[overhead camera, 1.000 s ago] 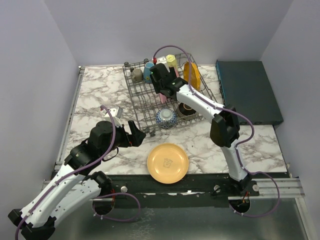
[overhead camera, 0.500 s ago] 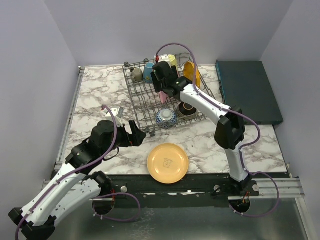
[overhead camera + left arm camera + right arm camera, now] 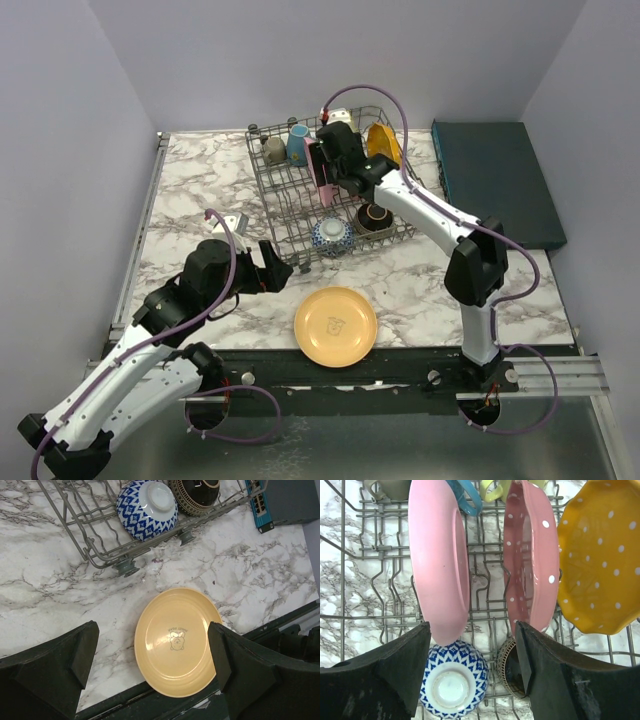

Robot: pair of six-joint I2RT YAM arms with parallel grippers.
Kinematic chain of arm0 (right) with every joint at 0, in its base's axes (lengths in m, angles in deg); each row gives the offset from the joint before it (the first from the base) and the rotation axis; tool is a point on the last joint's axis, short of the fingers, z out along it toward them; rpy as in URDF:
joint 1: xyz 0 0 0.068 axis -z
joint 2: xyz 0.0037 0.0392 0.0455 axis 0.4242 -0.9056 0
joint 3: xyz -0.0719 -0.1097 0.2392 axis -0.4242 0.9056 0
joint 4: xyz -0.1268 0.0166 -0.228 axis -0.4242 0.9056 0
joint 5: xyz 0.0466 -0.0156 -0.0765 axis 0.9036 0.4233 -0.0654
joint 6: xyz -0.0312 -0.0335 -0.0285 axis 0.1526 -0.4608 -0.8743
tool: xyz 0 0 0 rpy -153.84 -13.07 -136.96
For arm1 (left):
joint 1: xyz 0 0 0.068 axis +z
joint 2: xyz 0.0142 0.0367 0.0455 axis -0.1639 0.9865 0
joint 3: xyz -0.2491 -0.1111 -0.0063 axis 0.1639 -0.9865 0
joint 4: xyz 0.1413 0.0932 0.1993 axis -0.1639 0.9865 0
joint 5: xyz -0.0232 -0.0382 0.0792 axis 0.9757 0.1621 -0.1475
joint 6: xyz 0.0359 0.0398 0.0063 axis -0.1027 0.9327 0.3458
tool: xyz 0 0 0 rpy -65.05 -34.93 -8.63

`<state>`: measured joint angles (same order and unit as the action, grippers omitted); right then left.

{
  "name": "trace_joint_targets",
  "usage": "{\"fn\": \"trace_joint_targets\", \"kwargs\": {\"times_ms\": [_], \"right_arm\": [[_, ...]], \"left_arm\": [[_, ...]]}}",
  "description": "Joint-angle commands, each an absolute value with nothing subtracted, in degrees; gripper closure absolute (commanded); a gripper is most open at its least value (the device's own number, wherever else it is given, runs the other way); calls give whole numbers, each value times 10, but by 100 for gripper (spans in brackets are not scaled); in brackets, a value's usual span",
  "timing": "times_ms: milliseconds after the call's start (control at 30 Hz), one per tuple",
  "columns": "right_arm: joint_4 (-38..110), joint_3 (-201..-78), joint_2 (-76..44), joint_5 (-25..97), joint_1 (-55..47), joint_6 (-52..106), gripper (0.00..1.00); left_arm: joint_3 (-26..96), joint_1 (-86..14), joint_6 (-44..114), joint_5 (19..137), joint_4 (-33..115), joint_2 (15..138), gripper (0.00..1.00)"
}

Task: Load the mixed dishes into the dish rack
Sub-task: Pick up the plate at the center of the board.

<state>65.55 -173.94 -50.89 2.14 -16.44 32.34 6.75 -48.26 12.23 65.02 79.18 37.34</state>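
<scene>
The dish rack (image 3: 278, 196) holds a plain pink plate (image 3: 440, 565), a pink white-dotted plate (image 3: 532, 555) and an orange dotted plate (image 3: 600, 560), all on edge. Below them lie a blue-white bowl (image 3: 452, 682) and a dark brown bowl (image 3: 509, 676). Mugs (image 3: 285, 147) stand at the rack's back. My right gripper (image 3: 472, 645) hovers open above the gap between the two pink plates, holding nothing. A pale orange plate with a bear print (image 3: 177, 642) lies flat on the marble near the front edge. My left gripper (image 3: 152, 630) hangs open above it, apart from it.
A flat dark teal box (image 3: 495, 180) lies right of the rack. The rack's near corner and feet (image 3: 125, 566) stand just beyond the pale orange plate. The table's dark front rail (image 3: 150, 705) runs right under that plate's near rim.
My right gripper has moved back and to the right over the rack, uncovering the plain pink plate standing on edge. The left arm has not moved.
</scene>
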Motion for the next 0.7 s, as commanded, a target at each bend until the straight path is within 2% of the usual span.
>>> {"fn": "trace_joint_targets", "kwargs": {"times_ms": [0, 367, 667], "right_arm": [[635, -1710, -468, 51, -161, 339, 26], [625, -1629, -391, 92, -161, 360, 26], [614, -1494, -256, 120, -161, 379, 26]], "left_arm": [[65, -479, 128, 658, 783, 377, 1], [63, -480, 126, 666, 783, 389, 1], [66, -482, 94, 702, 795, 410, 1]]}}
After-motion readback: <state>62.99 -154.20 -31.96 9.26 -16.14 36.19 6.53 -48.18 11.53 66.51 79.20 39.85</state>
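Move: The yellow plate at the board's centre lies about 34 cm back from the right hand, some 4 cm to its left and 21 cm below. On the way there, in the rack, the blue-white bowl is roughly 10 cm back and 1 cm left, the black bowl 7 cm back and 9 cm right, both some 16 cm down. The upright plain pink plate is 3 cm ahead, 4 cm left and 11 cm lower. From the left hand the yellow plate is about 9 cm back, 13 cm right and 21 cm down. No contact is seen as the right hand draws back from the upright plates towards the yellow plate, coming in over the rack's bowls. It travels about 7 cm back and 3 cm to its right while rising some 2 cm, gathering speed, with a slight roll that lifts its left side; the fingers stay open and empty. ##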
